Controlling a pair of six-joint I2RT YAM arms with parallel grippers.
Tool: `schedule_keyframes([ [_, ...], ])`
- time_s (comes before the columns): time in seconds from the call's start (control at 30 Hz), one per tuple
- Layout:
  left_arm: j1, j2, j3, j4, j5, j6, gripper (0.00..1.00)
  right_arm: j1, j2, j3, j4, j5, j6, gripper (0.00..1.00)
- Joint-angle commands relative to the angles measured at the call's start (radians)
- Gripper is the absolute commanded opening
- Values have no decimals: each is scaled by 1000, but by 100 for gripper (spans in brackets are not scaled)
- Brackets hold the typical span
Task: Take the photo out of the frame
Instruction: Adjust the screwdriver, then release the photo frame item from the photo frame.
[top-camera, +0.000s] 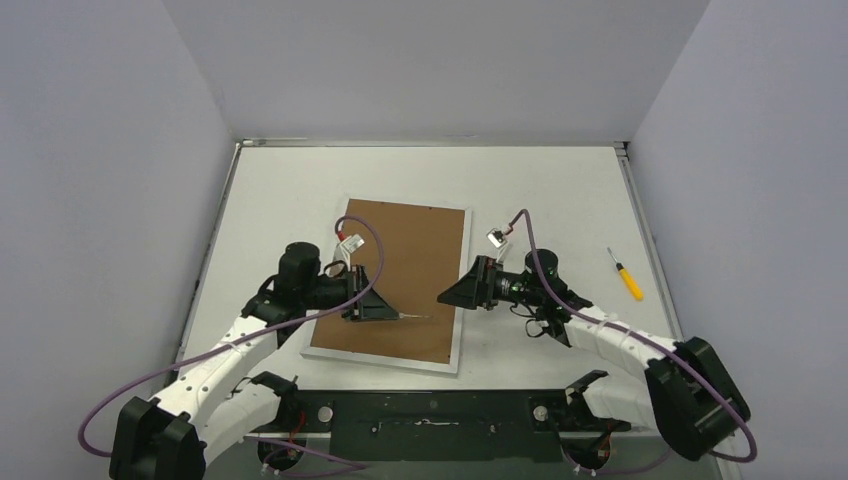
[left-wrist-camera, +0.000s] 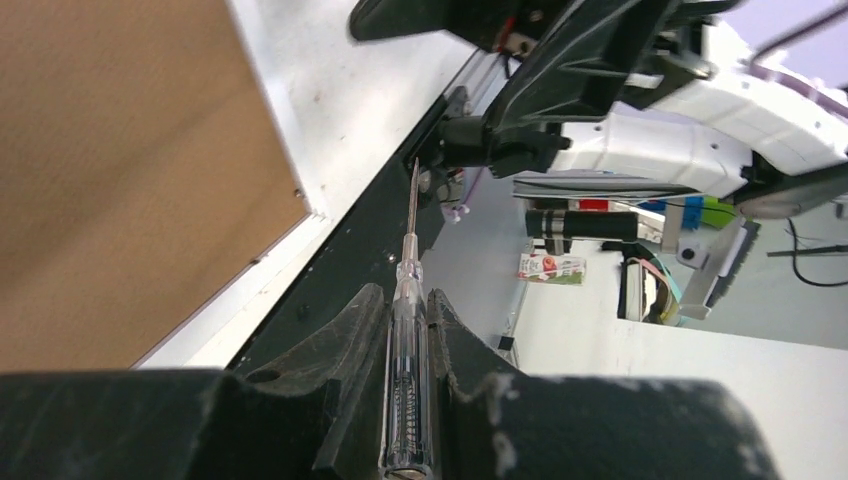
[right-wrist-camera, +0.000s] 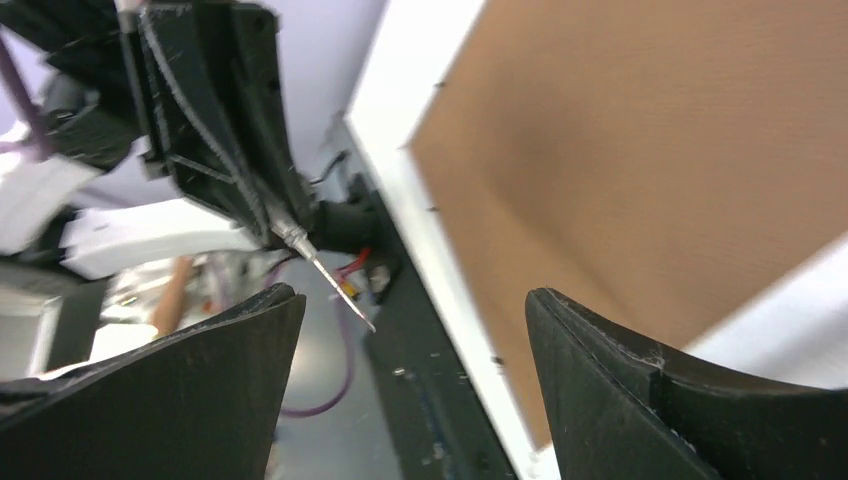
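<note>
The frame (top-camera: 410, 250) lies face down mid-table, its brown back up inside a narrow white border (top-camera: 385, 357). The photo is hidden. My left gripper (top-camera: 375, 308) hovers over the frame's near part, shut on a clear-handled screwdriver (left-wrist-camera: 410, 330) whose thin shaft (top-camera: 415, 317) points right. In the left wrist view the frame's corner (left-wrist-camera: 130, 170) is at the left. My right gripper (top-camera: 445, 297) stands open at the frame's right edge, facing the screwdriver tip (right-wrist-camera: 330, 270), with nothing between its fingers (right-wrist-camera: 640, 400). The brown back (right-wrist-camera: 650, 170) fills the right wrist view's upper right.
A yellow-handled screwdriver (top-camera: 628, 275) lies on the table at the right. A small white tag on a cable (top-camera: 495, 238) hangs beside the right wrist. Grey walls enclose the table on three sides. The black base rail (top-camera: 430, 415) runs along the near edge.
</note>
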Motion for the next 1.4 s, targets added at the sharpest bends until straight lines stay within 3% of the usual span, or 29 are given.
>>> schedule_keyframes([
  [0.0,-57,26,49,-116,-106,81,0,-4,-154,68,-537,257,-344,85],
  [0.13,-168,71,45,-108,-204,49,0,-8,-147,23,-549,275,-330,83],
  [0.2,-206,100,38,-83,-242,21,0,-5,-124,-27,-502,254,-300,77],
  [0.53,-232,205,-70,104,-249,-236,0,12,-102,-207,-267,224,-182,54],
  [0.83,-263,247,-97,175,-290,-296,0,88,17,-250,-74,243,-118,37],
  [1.37,-289,352,-33,53,-301,-240,0,127,111,-257,28,256,-98,29],
])
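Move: The left hand holds the screwdriver over the backing board; the near right corner of the frame lies about 10 cm to this hand's right, 4 cm back and 15 cm below. The middle of the near rim is roughly 6 cm back and 4 cm left of the left hand, equally low. From the empty right hand that corner is some 6 cm back, 2 cm right and 13 cm below; the screwdriver's tip is about 3 cm back and 2 cm left, nearly level. The left hand, keeping its grip, brings the screwdriver's tip down against the inner edge of the frame's near right corner, sinking about 11 cm and easing right and back while the shaft tips steeper. The right hand drops some 13 cm, also back and right, then slides back left while its wide-open fingers narrow to straddle the right rim beside the tip. ##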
